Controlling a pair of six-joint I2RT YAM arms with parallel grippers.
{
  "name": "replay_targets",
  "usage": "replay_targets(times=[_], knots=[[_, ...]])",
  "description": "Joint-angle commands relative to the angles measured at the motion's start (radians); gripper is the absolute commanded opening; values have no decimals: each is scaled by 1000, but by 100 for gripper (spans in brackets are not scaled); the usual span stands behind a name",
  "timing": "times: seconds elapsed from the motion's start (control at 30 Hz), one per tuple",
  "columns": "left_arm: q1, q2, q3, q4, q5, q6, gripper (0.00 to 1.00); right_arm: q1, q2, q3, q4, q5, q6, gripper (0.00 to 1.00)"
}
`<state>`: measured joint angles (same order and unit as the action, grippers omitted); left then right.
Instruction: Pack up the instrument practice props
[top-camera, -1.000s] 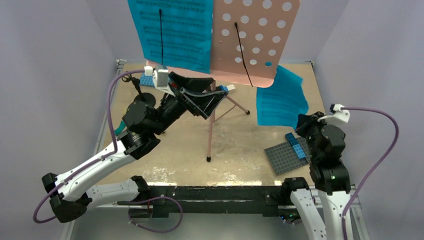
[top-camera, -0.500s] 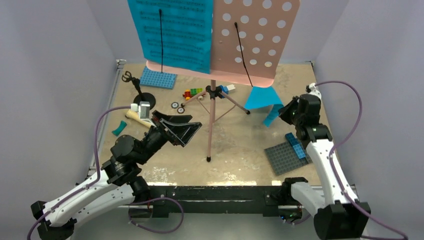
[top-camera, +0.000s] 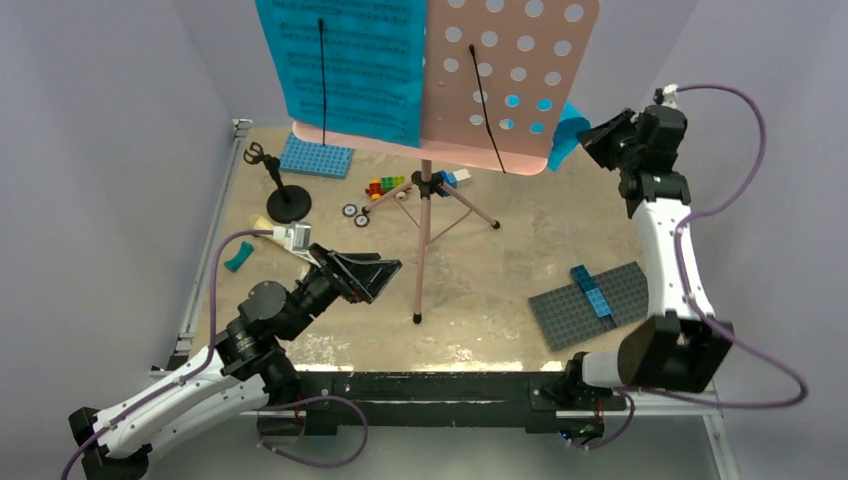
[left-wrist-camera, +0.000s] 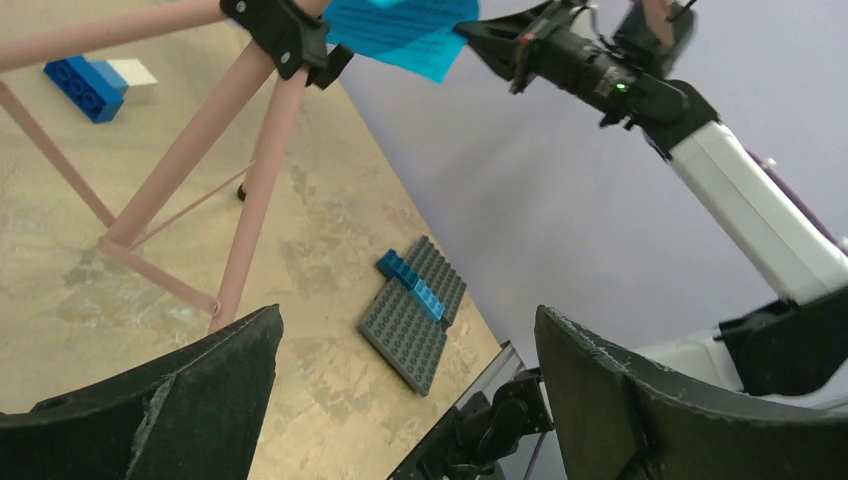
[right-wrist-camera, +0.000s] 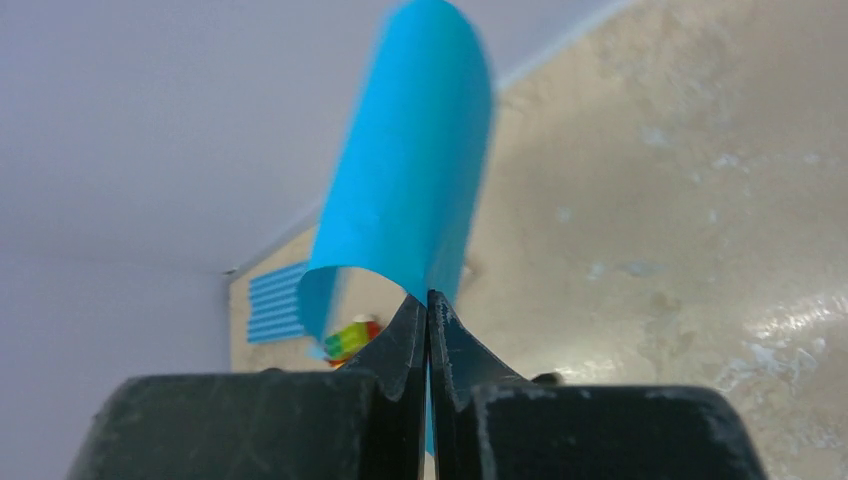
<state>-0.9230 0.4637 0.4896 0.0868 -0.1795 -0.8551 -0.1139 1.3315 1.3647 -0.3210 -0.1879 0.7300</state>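
Note:
The pink music stand has its hole-dotted board (top-camera: 510, 70) at the top of the overhead view, above its tripod legs (top-camera: 425, 240). One cyan sheet-music page (top-camera: 345, 60) lies on the board's left half. My right gripper (top-camera: 592, 140) is raised at the back right, shut on a second cyan page (right-wrist-camera: 415, 170) that curls up from its tips (right-wrist-camera: 428, 300). That page (top-camera: 570, 125) shows behind the board's right edge. My left gripper (top-camera: 375, 280) hangs open and empty, near the front left. The black mic stand (top-camera: 283, 195) stands upright at left. The cream microphone (top-camera: 258, 222) lies beside it, mostly hidden.
A grey baseplate (top-camera: 590, 305) with blue bricks lies front right, and a blue baseplate (top-camera: 315, 157) back left. Small coloured bricks (top-camera: 385, 185) and wheels (top-camera: 355, 213) sit near the tripod hub. A teal piece (top-camera: 238, 260) lies at the left. Walls close three sides.
My right arm held the cyan page above the table and carried it to the back right behind the board. The left arm drew back toward the front left, still open.

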Motion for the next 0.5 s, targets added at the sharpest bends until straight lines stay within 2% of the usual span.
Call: replay_targets(times=[0.0, 0.07, 0.2, 0.47], knots=[[0, 31, -28, 33, 1, -47, 100, -60, 191, -164, -72, -94, 18, 0], [0, 45, -40, 27, 12, -60, 100, -74, 215, -246, -10, -118, 11, 0], [0, 62, -67, 39, 24, -85, 100, -105, 260, -275, 20, -171, -15, 0], [0, 75, -96, 66, 24, -90, 100, -135, 409, -132, -109, -111, -120, 0]])
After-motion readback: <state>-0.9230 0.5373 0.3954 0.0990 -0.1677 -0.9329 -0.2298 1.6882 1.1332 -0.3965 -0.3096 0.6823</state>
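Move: The right hand, already pinching the blue sheet, has its bare table spot about 7 cm ahead, 2 cm left and 32 cm below. At table height, the stand's right foot is roughly 14 cm left and level with the hand; the grey baseplate is some 20 cm back and 3 cm right. From the left hand that spot lies about 32 cm ahead, 36 cm right and 29 cm below. Still pinching the blue sheet, the right hand whips down some 25 cm, tipping downward; the left sinks 6 cm. ##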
